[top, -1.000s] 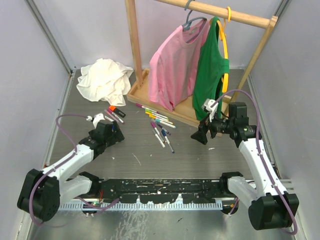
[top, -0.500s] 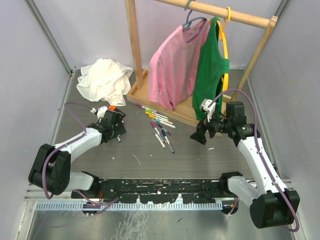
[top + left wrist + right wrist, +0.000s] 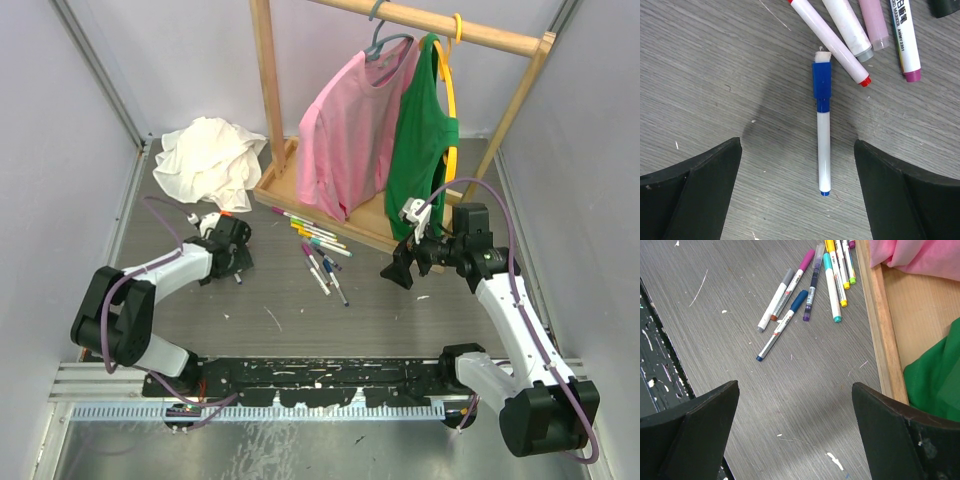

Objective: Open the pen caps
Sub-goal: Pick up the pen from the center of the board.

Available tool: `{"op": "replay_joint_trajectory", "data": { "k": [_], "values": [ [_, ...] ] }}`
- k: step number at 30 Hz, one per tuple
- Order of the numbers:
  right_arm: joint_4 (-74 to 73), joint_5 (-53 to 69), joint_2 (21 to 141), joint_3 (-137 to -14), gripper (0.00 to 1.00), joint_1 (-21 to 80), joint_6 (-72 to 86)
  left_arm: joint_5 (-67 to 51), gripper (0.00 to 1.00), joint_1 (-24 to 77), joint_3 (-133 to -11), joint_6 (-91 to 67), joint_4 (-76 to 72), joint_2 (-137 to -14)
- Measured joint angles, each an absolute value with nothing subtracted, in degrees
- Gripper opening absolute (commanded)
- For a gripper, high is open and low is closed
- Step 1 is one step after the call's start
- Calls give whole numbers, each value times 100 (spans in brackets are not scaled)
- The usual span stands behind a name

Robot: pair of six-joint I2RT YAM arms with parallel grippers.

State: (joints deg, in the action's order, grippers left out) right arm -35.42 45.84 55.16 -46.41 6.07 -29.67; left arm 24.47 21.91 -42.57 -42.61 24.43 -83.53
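Note:
In the left wrist view a slim white pen (image 3: 823, 150) with a blue pen cap (image 3: 822, 82) lies on the grey table, pointing away from me. My left gripper (image 3: 797, 182) hangs open above it, with the pen's near end between the fingers and touching neither. Beyond it lie several more pens (image 3: 840, 42) with red and purple ends. From above, the left gripper (image 3: 230, 258) sits at the left pen group (image 3: 233, 229). My right gripper (image 3: 397, 272) is open and empty, right of the middle group of pens (image 3: 320, 252); its wrist view shows those pens (image 3: 805, 290) ahead.
A wooden clothes rack base (image 3: 300, 205) stands behind the pens, with a pink shirt (image 3: 350, 130) and a green shirt (image 3: 425, 140) hanging. Its edge (image 3: 880, 315) runs close on the right gripper's right. A crumpled white cloth (image 3: 208, 160) lies at the back left.
My left arm has swung forward and a little right, bringing its gripper over the left pen group. The right arm has barely shifted. Both grippers stayed open.

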Motion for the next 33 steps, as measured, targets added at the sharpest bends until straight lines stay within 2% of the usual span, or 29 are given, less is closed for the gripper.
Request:
{"op": "replay_joint_trajectory", "data": {
  "k": [2, 7, 11, 22, 33],
  "values": [
    [-3542, 4584, 5516, -4641, 100, 607, -2967, 2449, 89, 2191, -4316, -4261, 2491, -8425],
    [-3542, 4587, 5516, -4641, 100, 633, -2967, 2447, 61, 2191, -4431, -4252, 2545, -8532],
    [-3542, 4587, 5516, -4641, 100, 633, -2967, 2447, 48, 2191, -4451, -4259, 2565, -8556],
    [-3542, 4591, 5516, -4641, 100, 644, -2967, 2392, 29, 2180, -4451, -4237, 2576, -8580],
    [-3542, 4595, 5513, -4641, 100, 644, -2967, 1949, 23, 1900, -4416, -4206, 2364, -8597]
  ]
}}
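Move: The blue-capped pen lies between my open left fingertips, its middle some 3 cm ahead, 1 cm right and 2 cm below, cap end outward. The red-tipped pen is about 9 cm ahead and 3 cm left of my left hand; the grey-capped white pen is about 12 cm ahead and 2 cm left, and the black object about 15 cm ahead and 3 cm right, all at table level. From my right hand the blue-capped pen is some 42 cm left, level fore-and-aft, and 17 cm lower. I keep my left hand low over the blue-capped pen and close its fingers from fully open to about a quarter, one on each side of the white barrel behind the cap. My right-side finger pushes the barrel's near end leftward, while the hand only creeps about 1 cm forward and slightly down. ##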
